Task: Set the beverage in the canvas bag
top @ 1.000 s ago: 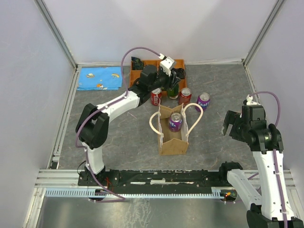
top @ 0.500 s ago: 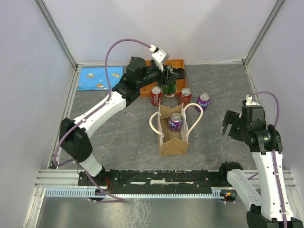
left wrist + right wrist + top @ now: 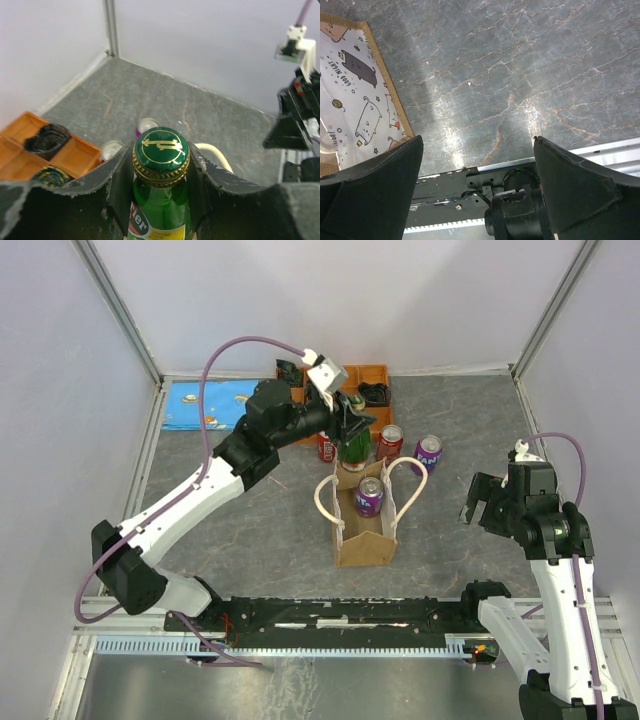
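Note:
The beverage, a green glass bottle (image 3: 353,447) with a green and gold cap (image 3: 160,146), is upright in the air just behind the canvas bag (image 3: 365,535). My left gripper (image 3: 348,430) is shut on its neck, with the fingers (image 3: 119,175) pressed on both sides under the cap. The tan bag stands open with cream handles (image 3: 325,502) and a purple can (image 3: 369,497) inside. My right gripper (image 3: 478,502) stands open to the right of the bag, holding nothing; its wrist view shows the bag's cat-print side (image 3: 355,90) at the left.
Two red cans (image 3: 389,441) (image 3: 326,446) and a purple can (image 3: 428,452) stand behind the bag. An orange compartment tray (image 3: 368,374) with dark items sits at the back wall. A blue cloth (image 3: 210,403) lies at the back left.
My left arm has lifted the bottle and carried it forward from the tray toward the bag. The right arm has hardly moved.

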Tool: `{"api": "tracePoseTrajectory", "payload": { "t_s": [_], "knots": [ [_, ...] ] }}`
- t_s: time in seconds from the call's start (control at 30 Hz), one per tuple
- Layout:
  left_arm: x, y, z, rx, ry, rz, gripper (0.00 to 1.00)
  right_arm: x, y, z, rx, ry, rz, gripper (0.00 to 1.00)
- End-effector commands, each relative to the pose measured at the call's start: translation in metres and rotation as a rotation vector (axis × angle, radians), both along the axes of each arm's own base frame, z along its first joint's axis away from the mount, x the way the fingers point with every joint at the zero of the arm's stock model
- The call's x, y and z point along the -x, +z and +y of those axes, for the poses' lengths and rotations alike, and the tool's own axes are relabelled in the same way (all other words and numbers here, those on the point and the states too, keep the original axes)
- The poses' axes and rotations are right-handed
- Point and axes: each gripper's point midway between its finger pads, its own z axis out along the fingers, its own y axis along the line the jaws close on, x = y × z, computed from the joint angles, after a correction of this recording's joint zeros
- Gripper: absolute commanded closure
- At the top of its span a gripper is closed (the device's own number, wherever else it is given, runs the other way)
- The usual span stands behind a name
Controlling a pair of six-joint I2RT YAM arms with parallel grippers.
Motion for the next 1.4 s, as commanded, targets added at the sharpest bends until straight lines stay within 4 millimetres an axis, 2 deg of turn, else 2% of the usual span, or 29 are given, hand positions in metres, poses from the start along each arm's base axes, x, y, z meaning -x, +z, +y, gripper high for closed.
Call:
{"api": "tracePoseTrajectory", "payload": {
  "t_s": [0.0, 0.2, 0.43, 0.83, 1.0, 1.37],
  "knots": [
    [0.036, 0.056, -0.004, 0.165, -0.064, -0.099, 0.97, -0.006, 0.008, 0.001, -0.006, 0.010, -0.051, 0.01],
    [0.046, 0.030, -0.015, 0.155, -0.082, -0.060, 0.97, 0.000, 0.007, 0.000, 0.001, 0.012, -0.049, 0.01],
    [0.047, -0.001, -0.015, 0.125, -0.081, -0.026, 0.97, 0.008, 0.007, -0.003, 0.014, 0.003, -0.043, 0.01],
    [0.052, -0.038, 0.000, 0.044, -0.056, -0.046, 0.97, 0.009, 0.005, -0.003, 0.012, -0.004, -0.035, 0.01],
    [0.056, -0.045, 0.007, -0.005, -0.056, -0.089, 0.97, 0.007, 0.004, -0.003, 0.009, -0.004, -0.035, 0.01],
    [0.038, -0.082, 0.008, -0.087, 0.001, -0.122, 0.97, 0.005, 0.002, 0.000, -0.005, -0.005, -0.031, 0.01]
  ]
}}
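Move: Below the left hand, which already holds the green bottle by its neck, the canvas bag stands open: its middle lies about 28 cm down, 4 cm back and 4 cm to the right. The purple can already inside is some 2 cm back, 5 cm right; outside, the right-hand red can stands 13 cm ahead and 12 cm right, the left-hand one 14 cm ahead and 4 cm left. From the right hand the bag is roughly 26 cm left, 9 cm ahead, 9 cm down. Lowering the bottle into the bag, the left hand keeps its grip on the neck and sinks about 14 cm, drawing back some 5 cm and a little right early on, then easing roughly 3 cm left and dipping a last bit at the end. The fingertips tip downward by about 10 degrees as the bottle goes in to the left of the purple can. ##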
